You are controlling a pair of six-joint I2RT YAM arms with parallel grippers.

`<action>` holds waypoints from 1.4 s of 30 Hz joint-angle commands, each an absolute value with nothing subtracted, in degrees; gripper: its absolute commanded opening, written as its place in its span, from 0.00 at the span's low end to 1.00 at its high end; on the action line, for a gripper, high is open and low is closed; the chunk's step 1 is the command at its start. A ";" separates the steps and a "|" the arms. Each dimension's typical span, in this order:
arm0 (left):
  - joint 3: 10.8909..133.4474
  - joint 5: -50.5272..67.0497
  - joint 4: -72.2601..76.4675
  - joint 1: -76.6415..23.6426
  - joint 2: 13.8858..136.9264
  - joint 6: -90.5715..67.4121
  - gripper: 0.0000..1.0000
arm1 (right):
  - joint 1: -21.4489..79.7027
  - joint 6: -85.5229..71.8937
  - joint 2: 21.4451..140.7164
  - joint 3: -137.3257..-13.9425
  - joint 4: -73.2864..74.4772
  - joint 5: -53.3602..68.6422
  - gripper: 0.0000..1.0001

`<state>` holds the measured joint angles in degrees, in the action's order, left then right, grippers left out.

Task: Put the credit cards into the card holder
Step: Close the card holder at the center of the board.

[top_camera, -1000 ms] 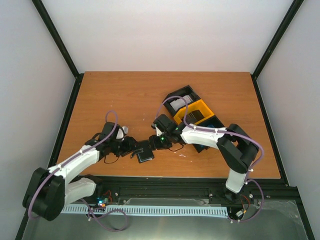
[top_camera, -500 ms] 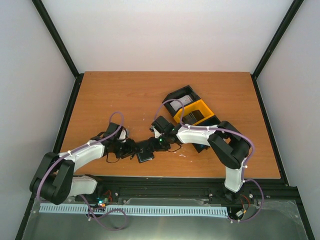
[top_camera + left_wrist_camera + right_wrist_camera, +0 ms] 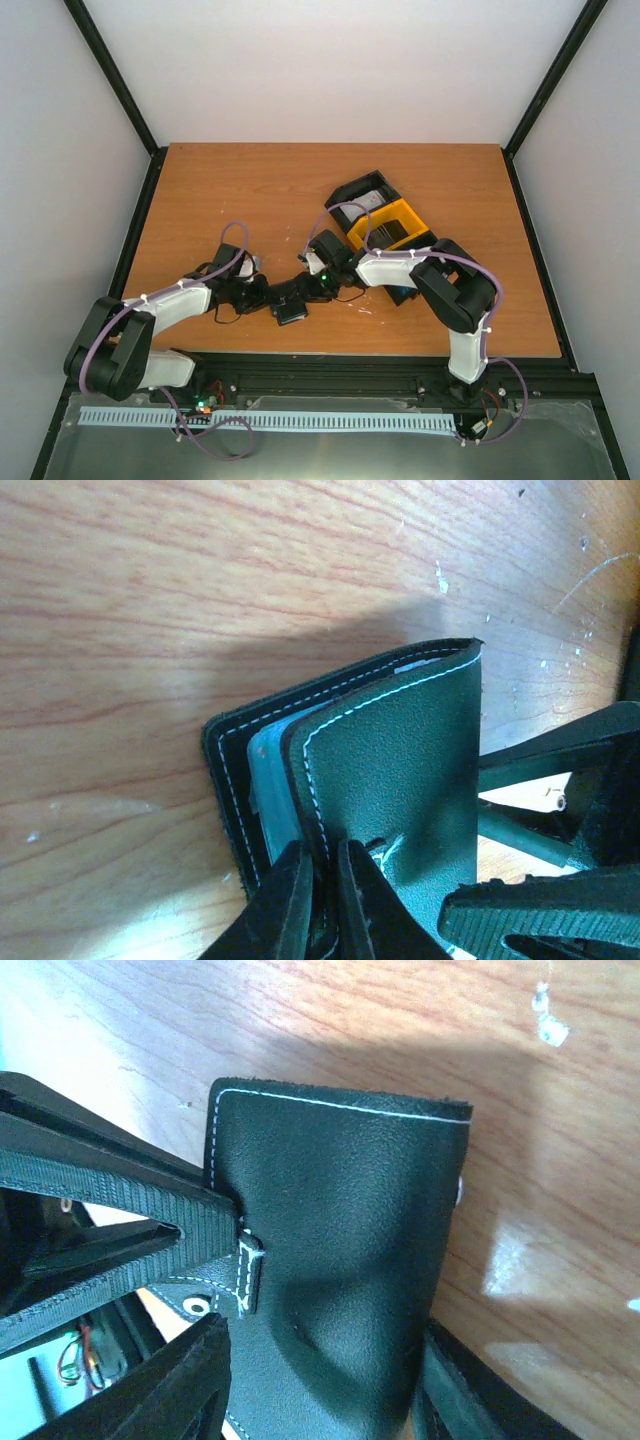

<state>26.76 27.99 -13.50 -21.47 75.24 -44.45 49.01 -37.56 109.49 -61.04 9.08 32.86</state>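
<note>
The black card holder lies near the table's front edge, between both grippers. In the left wrist view its stitched cover stands slightly open, and the pale edge of a credit card shows inside. My left gripper is pinched shut on the stitched edge of that cover. My right gripper straddles the holder across its width, with a finger against each side. The clasp tab sits by its left finger. More cards, grey-white and dark, lie in the tray.
A black-and-yellow three-compartment tray lies at an angle behind the right arm, close to its elbow. Small white specks dot the wooden table. The two grippers are almost touching over the holder.
My left gripper has closed on the holder's cover edge. The right gripper has stayed on the holder, shifting only slightly.
</note>
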 commanded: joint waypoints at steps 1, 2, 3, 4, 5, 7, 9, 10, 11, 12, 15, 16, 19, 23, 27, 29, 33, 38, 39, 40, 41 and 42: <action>23.28 23.58 -16.75 -21.53 77.92 -43.75 0.06 | 49.03 -38.93 111.96 -58.72 0.98 39.97 0.50; 23.03 23.74 -16.46 -21.53 78.10 -43.65 0.06 | 49.04 -39.12 112.18 -58.51 -0.45 41.22 0.50; 23.10 23.83 -16.30 -21.53 78.33 -43.47 0.06 | 49.04 -39.40 112.34 -58.61 -1.50 42.23 0.50; 23.11 23.97 -16.32 -21.53 78.51 -43.38 0.07 | 49.04 -39.89 112.40 -58.60 -3.44 43.13 0.50; 23.37 24.09 -16.34 -21.53 78.64 -43.17 0.07 | 49.04 -40.45 112.50 -58.54 -5.30 44.30 0.50; 23.91 24.17 -16.60 -21.53 78.83 -42.77 0.09 | 49.04 -41.51 112.88 -58.76 -7.81 46.16 0.49; 24.52 24.13 -17.08 -21.53 78.77 -42.42 0.11 | 49.04 -42.26 113.47 -59.51 -9.20 47.50 0.48; 24.75 24.19 -17.25 -21.53 78.68 -42.36 0.12 | 49.04 -42.46 113.69 -59.72 -9.51 47.66 0.48; 24.92 24.15 -17.41 -21.53 78.62 -42.36 0.12 | 49.04 -42.65 113.94 -59.96 -9.84 47.78 0.46; 25.00 24.13 -17.40 -21.53 78.50 -42.36 0.12 | 49.04 -42.82 114.12 -60.05 -10.12 47.81 0.43; 25.33 24.26 -17.79 -21.53 78.50 -42.36 0.13 | 49.06 -43.23 114.14 -60.35 -10.14 46.84 0.28; 25.50 24.11 -18.18 -21.53 78.28 -42.34 0.14 | 49.05 -43.14 113.77 -60.38 -9.95 46.15 0.21; 27.11 22.14 -20.97 -21.49 76.54 -42.40 0.22 | 48.93 -41.75 111.63 -60.53 -7.70 42.94 0.04; 30.51 18.60 -25.15 -21.53 71.94 -42.55 0.44 | 48.12 -36.06 106.89 -63.96 4.11 36.42 0.03; 34.06 14.94 -27.38 -21.53 67.88 -43.78 0.59 | 47.59 -28.81 101.11 -69.42 23.29 26.64 0.03; 35.59 13.54 -27.38 -21.53 66.79 -44.47 0.63 | 47.50 -26.11 99.24 -71.70 31.56 21.06 0.03; 37.69 12.03 -26.65 -21.53 66.33 -44.95 0.66 | 47.48 -23.19 96.29 -74.99 45.53 7.56 0.03; 38.65 12.76 -24.29 -21.53 66.49 -44.95 0.67 | 47.55 -22.37 94.48 -78.77 58.60 -10.23 0.03; 38.67 12.88 -23.92 -21.53 66.53 -44.99 0.67 | 47.55 -22.65 94.70 -79.83 60.85 -13.31 0.03; 38.68 12.88 -23.74 -21.49 66.53 -45.01 0.67 | 47.55 -22.85 95.09 -80.87 63.07 -15.75 0.03; 38.75 12.84 -23.59 -21.45 66.53 -45.12 0.67 | 47.67 -23.30 95.48 -81.86 65.00 -18.24 0.03; 38.82 12.72 -23.56 -21.45 66.53 -45.17 0.67 | 47.75 -23.72 96.24 -82.78 66.40 -19.97 0.03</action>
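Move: The card holder lies folded on the board between the grippers. Its middle is about 3 cm left of the right gripper, 1 cm back and 1 cm below, with that gripper's half-open fingers astride its fold side. The yellow compartment lies some 16 cm ahead and 20 cm right of the right gripper, the far black compartment about 22 cm ahead and 13 cm right. From the left gripper, already shut at the clasp edge, the holder's middle is roughly 4 cm right, 1 cm back and 1 cm lower. Keep the left gripper shut at the clasp edge while you tip the right wrist about 10 degrees and close its fingers on the holder's fold side. Then open the left fingers and back them off upward, forward and slightly left. With the right, lift the pinched holder, swing it some 13 cm right and a little forward towards the compartments, and turn the fingers steeply downward. ##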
